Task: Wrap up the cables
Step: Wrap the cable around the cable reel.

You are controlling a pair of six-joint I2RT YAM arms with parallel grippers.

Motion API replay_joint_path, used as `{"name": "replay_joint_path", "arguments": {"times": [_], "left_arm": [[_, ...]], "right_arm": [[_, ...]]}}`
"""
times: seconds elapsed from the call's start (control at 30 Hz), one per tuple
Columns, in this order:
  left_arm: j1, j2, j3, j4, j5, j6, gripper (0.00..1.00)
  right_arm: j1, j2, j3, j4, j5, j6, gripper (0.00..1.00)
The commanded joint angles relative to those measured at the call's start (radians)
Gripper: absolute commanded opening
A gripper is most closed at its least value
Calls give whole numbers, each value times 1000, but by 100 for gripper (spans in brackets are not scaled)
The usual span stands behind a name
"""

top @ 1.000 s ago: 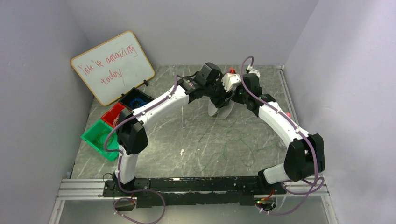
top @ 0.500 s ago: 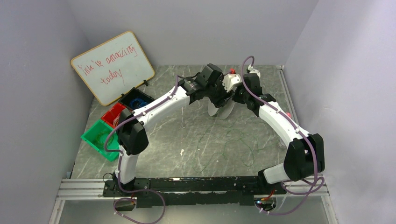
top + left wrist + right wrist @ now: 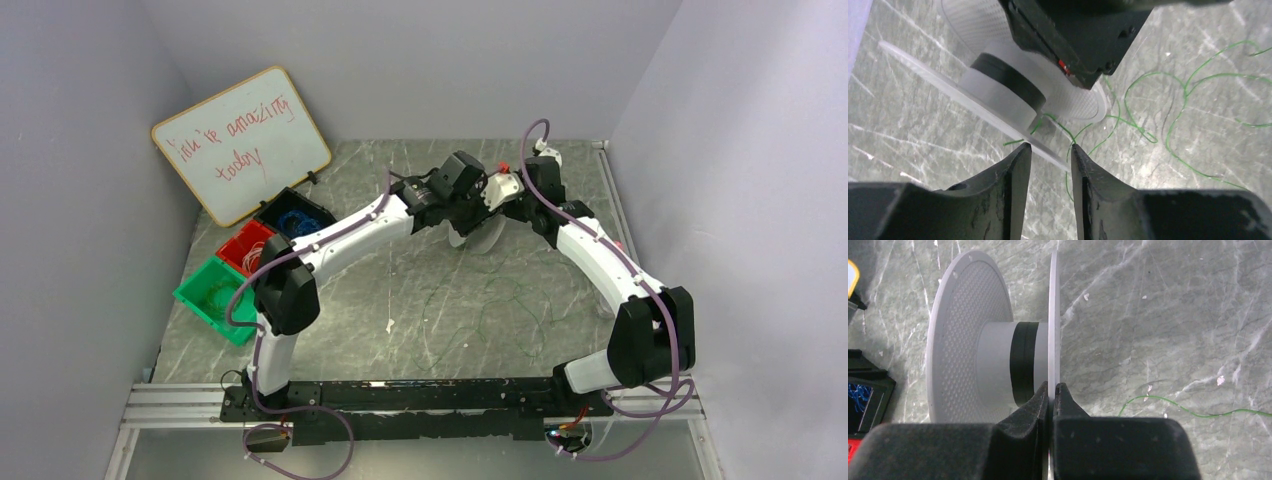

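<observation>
The cables, one thin green wire point(image 3: 500, 308), lie in loose loops on the marble table in front of the arms. In the left wrist view the wire point(image 3: 1168, 100) runs up to the spool, one strand passing by my right fingertip. A white spool point(image 3: 480, 233) with a black band on its core hangs above the table. My right gripper point(image 3: 1053, 385) is shut on the spool's thin flange point(image 3: 1053, 315). My left gripper point(image 3: 1050, 146) has its jaws a little apart, tips at the edge of the flange point(image 3: 973, 107), and nothing is pinched between them.
A green bin point(image 3: 213, 295), a red bin point(image 3: 245, 245) and a black bin point(image 3: 292, 215) with blue wire stand at the left. Behind them a whiteboard point(image 3: 240, 142) leans on the wall. The mounting rail point(image 3: 400, 395) runs along the near edge.
My left arm has barely moved, but its jaws have narrowed. The right arm still holds the spool in about the same place.
</observation>
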Motion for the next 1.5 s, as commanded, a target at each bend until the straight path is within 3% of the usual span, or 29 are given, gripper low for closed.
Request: {"name": "replay_joint_path", "arguments": {"times": [0.0,0.47,0.67,0.73,0.8,1.07,1.2,1.47], "left_arm": [[-24,-3,-15,31,-97,13,39],[-24,-31,-16,15,-113,42,37],[-22,-55,-53,34,-134,61,31],[-21,-43,-50,38,-144,60,21],[-21,-31,-44,39,-156,59,5],[-22,-33,-66,60,-222,80,3],[-22,-48,-114,97,-259,112,3],[-21,-69,-202,154,-259,141,3]], "right_arm": [[5,-29,34,66,-14,30,0],[-10,-36,34,62,-21,37,0],[-11,-42,32,65,-34,44,0],[-12,-45,28,66,-51,49,0],[-13,-55,18,77,-82,50,0],[-36,-57,-32,137,-212,42,0],[-57,-32,-47,154,-321,48,17],[-76,-35,-71,164,-432,3,28]]}}
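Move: The right fingers grip the cable reel by its right flange; the reel's middle is about 4 cm ahead of them, 4 cm left and 4 cm lower. The left hand, half open, straddles the rear rim of the left flange, with the reel's middle roughly 5 cm ahead, 4 cm right and 4 cm below. Loose green cable lies on the table some 14 cm back and 11 cm right of the left hand, about 17 cm down. The left fingers pinch the left flange's rim after sinking some 1.5 cm over it, and then, gripping, carry on left, forward and a little down, about 3 cm, with roughly 15 degrees of turn in all. Once that grip is shut, the right hand opens partway off the right flange, rolls and eases about 2 cm left and back, slightly down, its fingers still astride the rim. ##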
